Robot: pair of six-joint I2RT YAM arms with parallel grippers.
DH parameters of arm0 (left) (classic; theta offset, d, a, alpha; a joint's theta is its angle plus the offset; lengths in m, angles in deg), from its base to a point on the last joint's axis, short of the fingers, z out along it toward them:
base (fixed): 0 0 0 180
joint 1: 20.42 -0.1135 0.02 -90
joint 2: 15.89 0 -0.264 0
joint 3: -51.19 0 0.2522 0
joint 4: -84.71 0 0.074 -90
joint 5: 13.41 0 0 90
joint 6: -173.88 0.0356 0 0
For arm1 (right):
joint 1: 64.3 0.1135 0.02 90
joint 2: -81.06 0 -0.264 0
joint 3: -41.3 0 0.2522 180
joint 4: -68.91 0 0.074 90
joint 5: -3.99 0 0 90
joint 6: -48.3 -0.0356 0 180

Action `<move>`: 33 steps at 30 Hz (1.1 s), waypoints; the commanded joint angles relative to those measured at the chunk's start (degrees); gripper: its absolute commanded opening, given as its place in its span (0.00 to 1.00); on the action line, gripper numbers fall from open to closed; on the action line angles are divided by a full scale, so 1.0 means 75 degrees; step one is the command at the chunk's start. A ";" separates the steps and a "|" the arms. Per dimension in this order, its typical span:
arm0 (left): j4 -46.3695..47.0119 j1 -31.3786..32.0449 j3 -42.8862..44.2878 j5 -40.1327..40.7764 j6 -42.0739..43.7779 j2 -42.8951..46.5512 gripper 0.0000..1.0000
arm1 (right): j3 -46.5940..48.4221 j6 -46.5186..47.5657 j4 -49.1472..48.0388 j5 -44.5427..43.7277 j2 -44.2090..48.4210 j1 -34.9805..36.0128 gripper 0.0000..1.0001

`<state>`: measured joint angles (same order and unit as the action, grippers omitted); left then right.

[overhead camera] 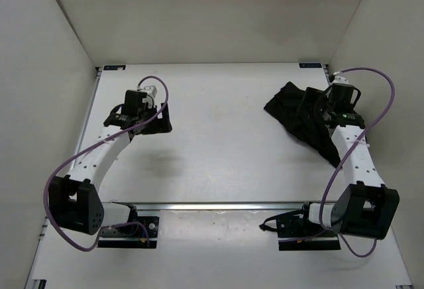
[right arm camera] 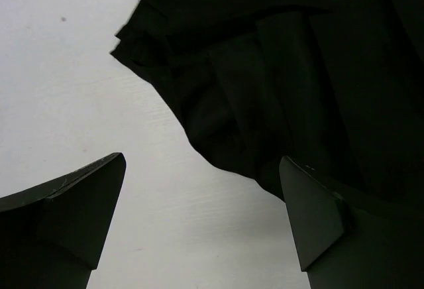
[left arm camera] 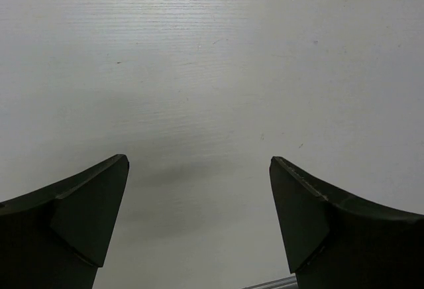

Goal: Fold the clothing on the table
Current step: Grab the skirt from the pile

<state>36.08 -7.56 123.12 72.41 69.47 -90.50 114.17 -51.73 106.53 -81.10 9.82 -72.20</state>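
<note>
The clothing (overhead camera: 281,103) is a black pleated garment lying crumpled at the right rear of the white table (overhead camera: 218,136). My right gripper (overhead camera: 310,107) hovers over it, open. In the right wrist view the clothing (right arm camera: 265,70) fills the upper right, and its near edge reaches the right finger (right arm camera: 318,216). The right gripper (right arm camera: 202,160) holds nothing, with bare table under its left finger. My left gripper (overhead camera: 159,120) is open over the left side of the table, far from the clothing. In the left wrist view the left gripper (left arm camera: 199,163) has only bare table (left arm camera: 212,70) beneath it.
A metal rail (overhead camera: 218,205) runs across the table's front part, with both arm bases just in front of it. White walls enclose the table on the left, back and right. Purple cables loop off each arm.
</note>
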 commanded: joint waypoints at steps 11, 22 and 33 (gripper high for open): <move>-0.0131 0.0441 0.0388 0.0347 0.0258 0.0151 0.98 | 0.0673 0.0668 0.0932 -0.1592 -0.0520 -0.0410 0.99; 0.0161 0.0231 -0.0046 -0.0531 0.0153 0.0081 0.98 | -0.0217 0.0973 0.0581 -0.2176 -0.1844 -0.0716 1.00; 0.0103 0.0066 -0.0116 -0.0696 0.0094 -0.0142 0.99 | 0.0098 0.1231 0.0428 -0.2716 -0.3004 -0.0564 0.26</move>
<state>36.67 -6.77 122.40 68.49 70.32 -91.44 112.73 -42.74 111.62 -99.27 -12.10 -77.07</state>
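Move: The skirt in the dark pile lies below the right hand, its part to be gripped about 5 cm back, 7 cm to the right and some 17 cm down. The pile's left corner is roughly 15 cm to the left of the right hand and 2 cm farther out, at much the same depth below. From the left hand the skirt is almost straight across, about 58 cm to the right and 11 cm below. The skirt's dark cloth gets gathered into an upright fold between the right fingers. The right hand sinks about 14 cm to it while swinging some 8 cm right and easing a little back, with its open fingers tipping down by about 30 degrees; just at the end, still sinking, they close more than halfway and begin to pinch the fold. ##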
